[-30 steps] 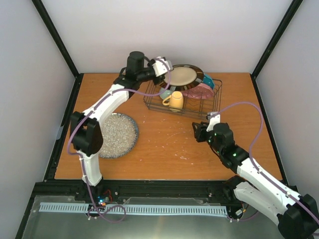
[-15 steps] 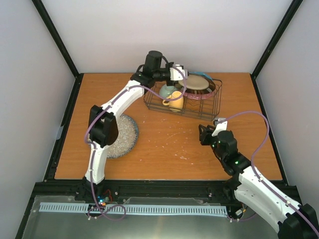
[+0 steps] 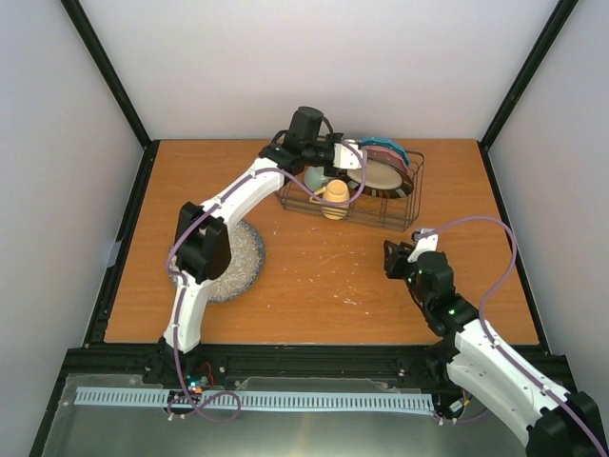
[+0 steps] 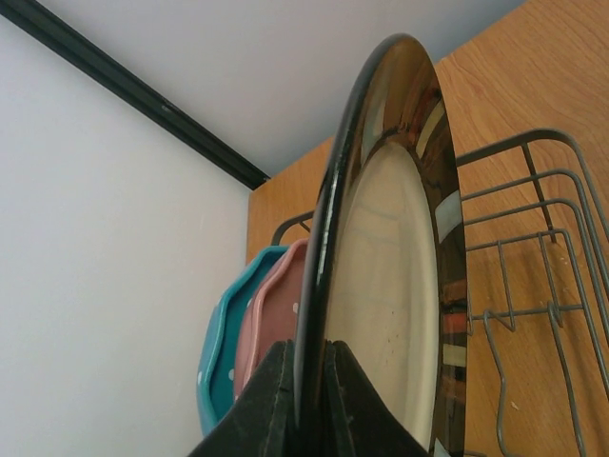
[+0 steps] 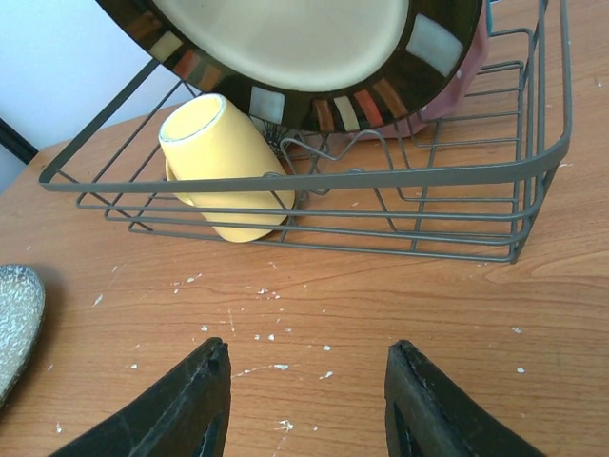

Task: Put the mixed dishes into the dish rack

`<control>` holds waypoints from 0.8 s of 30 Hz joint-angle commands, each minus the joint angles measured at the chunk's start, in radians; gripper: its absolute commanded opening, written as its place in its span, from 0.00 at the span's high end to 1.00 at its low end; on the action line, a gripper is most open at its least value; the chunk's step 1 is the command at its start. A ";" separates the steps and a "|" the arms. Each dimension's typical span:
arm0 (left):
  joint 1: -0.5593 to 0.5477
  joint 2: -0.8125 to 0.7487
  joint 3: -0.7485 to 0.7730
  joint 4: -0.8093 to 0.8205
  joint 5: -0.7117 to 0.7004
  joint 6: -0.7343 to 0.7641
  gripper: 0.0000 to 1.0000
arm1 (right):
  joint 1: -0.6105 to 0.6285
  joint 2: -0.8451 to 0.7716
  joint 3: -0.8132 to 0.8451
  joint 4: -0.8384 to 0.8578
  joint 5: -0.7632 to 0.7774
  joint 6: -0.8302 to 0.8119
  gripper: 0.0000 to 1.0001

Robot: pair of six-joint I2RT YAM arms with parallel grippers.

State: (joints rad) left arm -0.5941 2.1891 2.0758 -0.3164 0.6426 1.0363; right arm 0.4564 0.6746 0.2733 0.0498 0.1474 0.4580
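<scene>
My left gripper is shut on the edge of the dark-rimmed cream plate, which stands on edge inside the black wire dish rack. Right behind it lean the pink dotted plate and the teal dotted plate. The yellow mug lies in the rack's front left part, with the pale green bowl behind it. The grey speckled plate lies flat on the table, partly under the left arm. My right gripper is open and empty over the table, in front of the rack.
The wooden table carries small white flecks. Black frame posts and white walls close in the table's back and sides. The left arm reaches over the rack's left end, its purple cable hanging near the mug.
The left arm has swung right with the cream plate, lowering it on edge into the rack beside the pink plate. The right arm has drawn back slightly toward the near right.
</scene>
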 commanded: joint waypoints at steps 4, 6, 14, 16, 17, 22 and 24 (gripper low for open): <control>-0.006 0.038 0.032 0.183 -0.016 0.069 0.99 | -0.023 -0.008 -0.001 0.022 0.018 -0.019 0.54; -0.010 0.061 0.026 0.219 -0.017 0.061 0.99 | -0.029 -0.002 0.000 0.025 0.018 -0.029 0.54; -0.014 0.104 -0.036 0.302 -0.038 0.029 0.89 | -0.045 0.003 -0.009 0.036 0.013 -0.041 0.54; -0.015 0.114 -0.041 0.303 -0.055 0.027 0.80 | -0.048 0.006 -0.010 0.035 0.009 -0.046 0.54; -0.015 0.116 -0.045 0.306 -0.065 0.025 0.78 | -0.049 0.008 -0.012 0.034 0.009 -0.048 0.53; -0.015 0.116 -0.076 0.328 -0.090 0.002 0.56 | -0.054 0.013 -0.015 0.038 0.007 -0.057 0.52; -0.015 0.116 -0.081 0.329 -0.099 -0.004 0.46 | -0.056 0.017 -0.016 0.042 0.006 -0.060 0.51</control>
State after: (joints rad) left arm -0.6155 2.3016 1.9991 -0.0559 0.5713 1.0340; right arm 0.4129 0.6853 0.2729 0.0628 0.1459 0.4149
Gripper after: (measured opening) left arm 0.458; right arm 0.486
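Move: The left gripper holds the black-rimmed plate by its left edge; the empty rack slot lies about 9 cm to the right, roughly level fore-and-aft and some 18 cm below. The pink plate stands 5 cm ahead and 7 cm right, the blue plate 8 cm ahead and 7 cm right; the yellow mug is about 5 cm left and 4 cm back. From the idle right gripper the slot lies about 18 cm ahead, 2 cm left, 6 cm lower. Bring the left gripper down about 6 cm, easing some 2-3 cm right, to set the black-rimmed plate into the rack slot on the near side of the pink plate. At the bottom open the fingers to roughly half, letting go of the rim, while the hand eases about 2 cm forward at the same low height. ##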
